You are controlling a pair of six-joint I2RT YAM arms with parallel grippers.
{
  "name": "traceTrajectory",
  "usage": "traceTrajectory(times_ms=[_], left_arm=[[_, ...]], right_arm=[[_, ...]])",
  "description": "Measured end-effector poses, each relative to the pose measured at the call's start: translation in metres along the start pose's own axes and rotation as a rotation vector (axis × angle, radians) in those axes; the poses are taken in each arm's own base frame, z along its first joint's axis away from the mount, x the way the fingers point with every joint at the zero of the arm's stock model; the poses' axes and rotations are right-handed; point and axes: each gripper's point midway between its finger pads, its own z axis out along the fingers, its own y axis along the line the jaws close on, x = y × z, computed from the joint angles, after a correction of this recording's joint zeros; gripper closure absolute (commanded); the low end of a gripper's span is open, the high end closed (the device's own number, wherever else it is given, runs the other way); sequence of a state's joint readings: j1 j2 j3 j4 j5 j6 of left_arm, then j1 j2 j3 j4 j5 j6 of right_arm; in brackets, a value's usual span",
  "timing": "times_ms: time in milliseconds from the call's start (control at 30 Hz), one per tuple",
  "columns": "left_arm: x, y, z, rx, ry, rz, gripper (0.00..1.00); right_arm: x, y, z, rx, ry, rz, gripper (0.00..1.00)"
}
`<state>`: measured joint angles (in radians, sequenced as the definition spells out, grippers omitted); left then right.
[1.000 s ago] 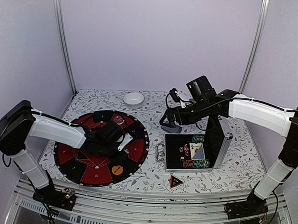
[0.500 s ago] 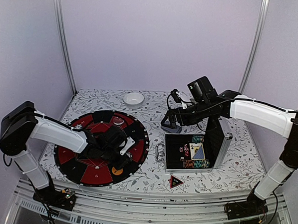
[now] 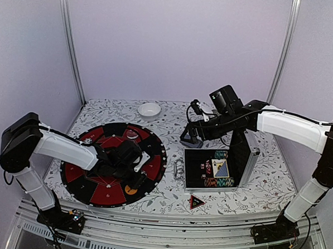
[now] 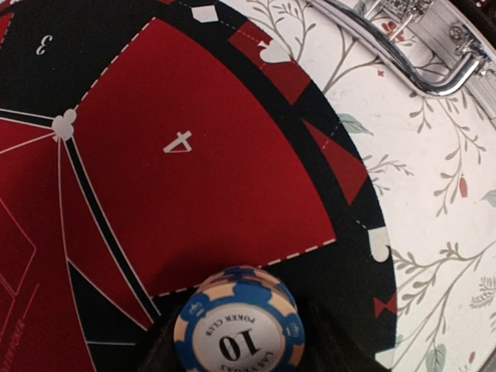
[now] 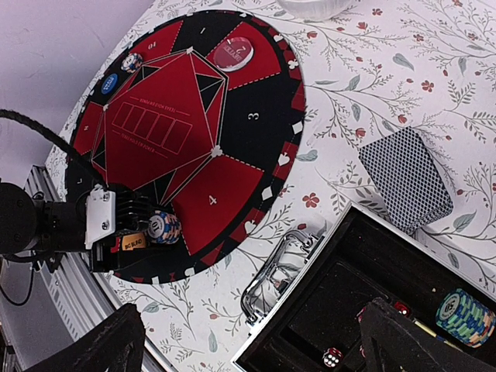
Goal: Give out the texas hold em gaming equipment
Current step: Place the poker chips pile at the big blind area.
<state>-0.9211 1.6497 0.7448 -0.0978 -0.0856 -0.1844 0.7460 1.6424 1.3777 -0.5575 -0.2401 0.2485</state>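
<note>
A stack of blue-and-cream poker chips (image 4: 239,325) marked 10 stands on the round red-and-black mat (image 4: 194,155), on the black segment beside segment 4. My left gripper (image 4: 240,353) is low over it, open, one dark finger close on each side of the stack. The same stack (image 5: 164,227) shows beside an orange button disc (image 5: 132,242). My right gripper (image 5: 267,349) hangs open and empty above the case's handle (image 5: 283,267). The deck of patterned-back cards (image 5: 404,190) lies on the cloth. More chips (image 5: 465,316) sit in the open case (image 3: 195,170). A red triangular marker (image 3: 196,201) lies in front of the case.
A white bowl (image 3: 149,109) sits at the back. The case lid (image 3: 242,153) stands upright on the right. A blue disc (image 5: 109,84), a small chip stack (image 5: 132,60) and a red-and-white disc (image 5: 232,53) lie on the mat's far side. Dice (image 5: 332,357) lie in the case.
My left gripper moved toward the mat's near right edge with the chip stack, then its jaws widened around it. The right arm has barely shifted.
</note>
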Motion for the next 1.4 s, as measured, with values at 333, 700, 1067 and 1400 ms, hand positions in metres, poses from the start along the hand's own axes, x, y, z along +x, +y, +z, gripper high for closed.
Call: traceTrajectory(times_ms=[333,700,1067,1400], left_arm=[[0.000,-0.003,-0.002,0.015,0.004,-0.008,0.26],[-0.050,-0.003,-0.057,0.020,-0.143,0.006,0.08],[-0.115,-0.008,-0.113,0.041,-0.347,0.030,0.07],[-0.119,-0.007,-0.126,0.047,-0.382,0.030,0.06]], right_arm=[[0.000,-0.004,-0.001,0.024,0.000,-0.001,0.01],[0.006,-0.041,-0.008,0.249,0.037,0.041,0.18],[0.087,-0.014,-0.001,0.356,0.299,0.049,0.41],[0.154,-0.021,0.008,0.515,0.491,0.094,0.48]])
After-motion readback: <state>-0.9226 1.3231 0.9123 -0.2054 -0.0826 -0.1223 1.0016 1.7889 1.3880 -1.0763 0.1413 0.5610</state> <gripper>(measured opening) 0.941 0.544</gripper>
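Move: Standing between the left fingers, the poker chips pile is about level with the hand point; the orange big blind disc lies some 5 cm nearer the base and 4 cm to its left. From the right hand, the striped chip pile in the case's near part lies about 8 cm back, 8 cm right and 17 cm below; the dice are 2 cm back and 3 cm right, the card deck 1 cm back and 8 cm right, both also some 17 cm down. Spreading its fingers further around the pile, the left hand lets go, then lifts off about 17 cm with a slight drift right and a tilt swinging the fingertips outward. Meanwhile the right hand eases right, then sinks and draws back roughly 10 cm each way over the open case towards the striped pile, its fingers turning to point more steeply down and closing from wide to about half open. ##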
